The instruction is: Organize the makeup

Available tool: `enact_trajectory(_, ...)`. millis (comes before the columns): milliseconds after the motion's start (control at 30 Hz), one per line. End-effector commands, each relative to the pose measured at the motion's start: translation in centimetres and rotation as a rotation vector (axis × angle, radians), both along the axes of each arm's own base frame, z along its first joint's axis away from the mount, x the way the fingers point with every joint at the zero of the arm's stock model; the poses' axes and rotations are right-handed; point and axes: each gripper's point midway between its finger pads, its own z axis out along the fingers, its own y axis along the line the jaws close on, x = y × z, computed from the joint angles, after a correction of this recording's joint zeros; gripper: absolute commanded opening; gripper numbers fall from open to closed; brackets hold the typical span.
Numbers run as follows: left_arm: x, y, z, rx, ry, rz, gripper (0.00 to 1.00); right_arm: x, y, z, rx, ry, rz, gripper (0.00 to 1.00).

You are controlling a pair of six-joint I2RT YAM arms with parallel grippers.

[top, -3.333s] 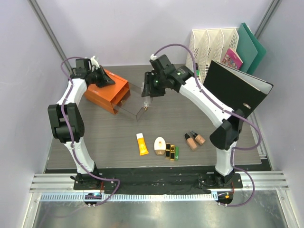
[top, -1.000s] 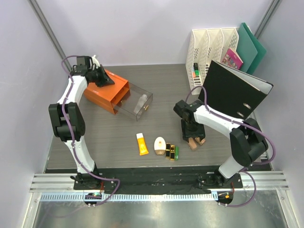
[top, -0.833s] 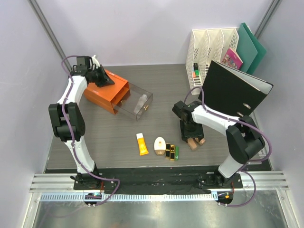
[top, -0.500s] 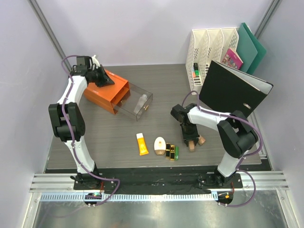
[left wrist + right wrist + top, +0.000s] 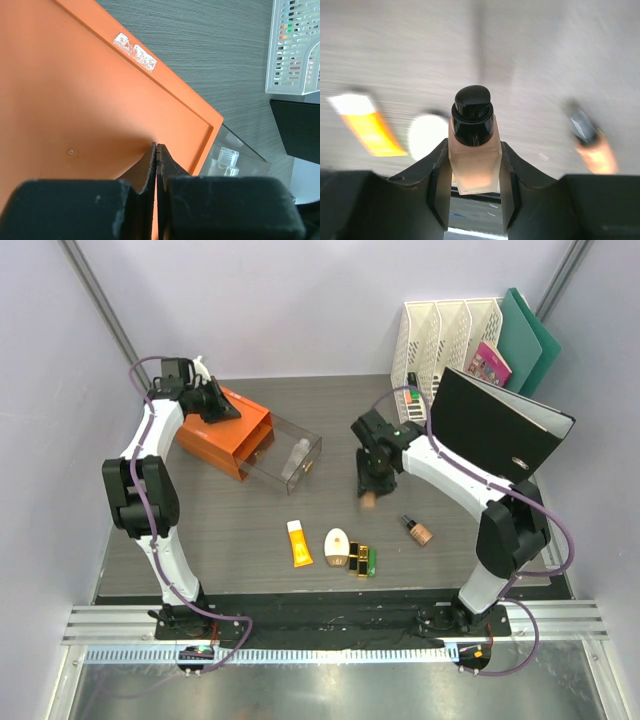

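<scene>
My right gripper point(image 5: 369, 492) point(image 5: 473, 155) hangs above the middle of the table, shut on a beige foundation bottle point(image 5: 368, 500) point(image 5: 472, 125) with a dark cap. A second foundation bottle point(image 5: 417, 530) point(image 5: 590, 142) lies on the table to its right. Near the front edge lie the orange-yellow tube point(image 5: 299, 542), cream compact point(image 5: 338, 545), black-gold lipsticks point(image 5: 357, 558) and small green tube point(image 5: 372, 561). A clear bottle point(image 5: 300, 452) sits in the pulled-out clear drawer point(image 5: 285, 458) of the orange box point(image 5: 222, 432). My left gripper point(image 5: 222, 408) point(image 5: 157, 146) is shut, tips on the box's top.
White file racks point(image 5: 450, 330) stand at the back right, with green folders point(image 5: 525, 335) and a pink booklet point(image 5: 490, 362) behind. A black binder point(image 5: 495, 430) leans at the right, close to my right arm.
My right gripper closed on one foundation bottle, lifted it off the table and carried it back and left toward the drawer. The other bottle stayed. The left arm has not moved.
</scene>
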Motion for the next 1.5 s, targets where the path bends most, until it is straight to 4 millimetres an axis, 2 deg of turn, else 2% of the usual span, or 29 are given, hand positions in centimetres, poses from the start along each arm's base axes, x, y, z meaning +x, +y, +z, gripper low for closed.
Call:
enact_trajectory(0,-11.2,3.7,-13.4,0.209,0.604,0.021,0.00,3.9,6.7,9.1,0.334,-0.174,0.065,0.01)
enact_trajectory(33,-11.1,3.7,-13.4,0.208,0.602,0.022,0.00,4.8,8.0,11.2,0.398,-0.217,0.079,0.01)
enact_trajectory(133,-11.1,3.4,-13.5,0.195,0.604,0.021,0.00,6.6,11.4,15.1,0.577,-0.283,0.083,0.01)
enact_trajectory(233,-11.1,3.4,-13.8,0.187,0.607,0.029,0.00,8.1,14.4,17.1,0.720,-0.301,0.080,0.01)
enact_trajectory(300,-11.2,3.3,-14.0,0.185,0.611,0.027,0.00,9.0,15.9,17.6,0.779,-0.301,0.080,0.01)
enact_trajectory(400,-11.4,3.5,-14.0,0.194,0.615,0.026,0.00,9.8,18.7,17.6,0.830,-0.289,0.109,0.01)
enact_trajectory(433,-11.4,3.5,-14.0,0.196,0.615,0.026,0.00,10.0,20.2,17.2,0.845,-0.275,0.131,0.01)
enact_trajectory(500,-11.4,3.5,-14.0,0.196,0.616,0.024,0.00,10.4,21.7,16.9,0.859,-0.263,0.146,0.01)
enact_trajectory(533,-11.4,3.5,-13.9,0.194,0.616,0.026,0.00,10.6,22.6,17.9,0.882,-0.276,0.163,0.01)
enact_trajectory(567,-11.4,3.4,-13.9,0.192,0.615,0.026,0.00,10.9,23.7,16.3,0.873,-0.248,0.168,0.01)
enact_trajectory(633,-11.3,3.4,-13.9,0.192,0.614,0.026,0.00,11.2,24.7,16.4,0.891,-0.244,0.173,0.01)
enact_trajectory(667,-11.4,3.4,-13.8,0.188,0.616,0.028,0.00,11.4,25.3,14.9,0.880,-0.220,0.168,0.01)
enact_trajectory(733,-11.4,3.4,-13.8,0.189,0.616,0.026,0.00,11.8,25.8,14.1,0.875,-0.211,0.161,0.01)
enact_trajectory(900,-11.5,3.3,-13.7,0.186,0.617,0.020,0.00,12.5,25.5,10.5,0.813,-0.180,0.096,0.03)
enact_trajectory(967,-11.6,3.3,-13.7,0.186,0.616,0.019,0.00,12.6,25.3,10.0,0.803,-0.174,0.078,0.06)
enact_trajectory(1100,-11.7,3.3,-13.8,0.188,0.617,0.018,0.00,13.0,24.9,9.6,0.778,-0.180,0.045,0.14)
enact_trajectory(1200,-11.7,3.3,-13.9,0.184,0.620,0.016,0.00,13.3,24.1,9.0,0.740,-0.174,-0.008,0.30)
enact_trajectory(1267,-11.8,3.3,-14.0,0.184,0.624,0.015,0.00,13.0,23.8,8.2,0.711,-0.143,-0.022,0.36)
enact_trajectory(1300,-11.7,3.2,-13.9,0.183,0.622,0.013,0.00,13.1,23.7,8.4,0.705,-0.137,-0.031,0.36)
enact_trajectory(1367,-11.7,3.3,-13.9,0.184,0.623,0.015,0.00,12.9,23.0,6.8,0.654,-0.094,-0.057,0.39)
enact_trajectory(1467,-11.6,3.3,-13.9,0.186,0.620,0.012,0.00,12.7,22.5,6.4,0.637,-0.075,-0.076,0.43)
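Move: The open clear drawer that the held foundation bottle is bound for lies about 20 cm left of the right hand, 11 cm ahead and a few centimetres lower. The clear bottle already in it is some 17 cm left and 11 ahead; the orange cabinet is about 33 cm left and 16 ahead. On the table, 10 cm below, the yellow tube is 16 cm left and 8 back. From the left hand the drawer is 10 cm right, 9 back and lower. The foundation bottle, still pinched in the right fingers, travels left about 23 cm and forward about 12 to the open drawer, arching up some 15 cm, then sinking about 10 over the drawer. On the way the wrist tips roughly 40 degrees so the fingers point down and leftward, and their grip holds. The closed left fingers keep resting on the cabinet's top. ##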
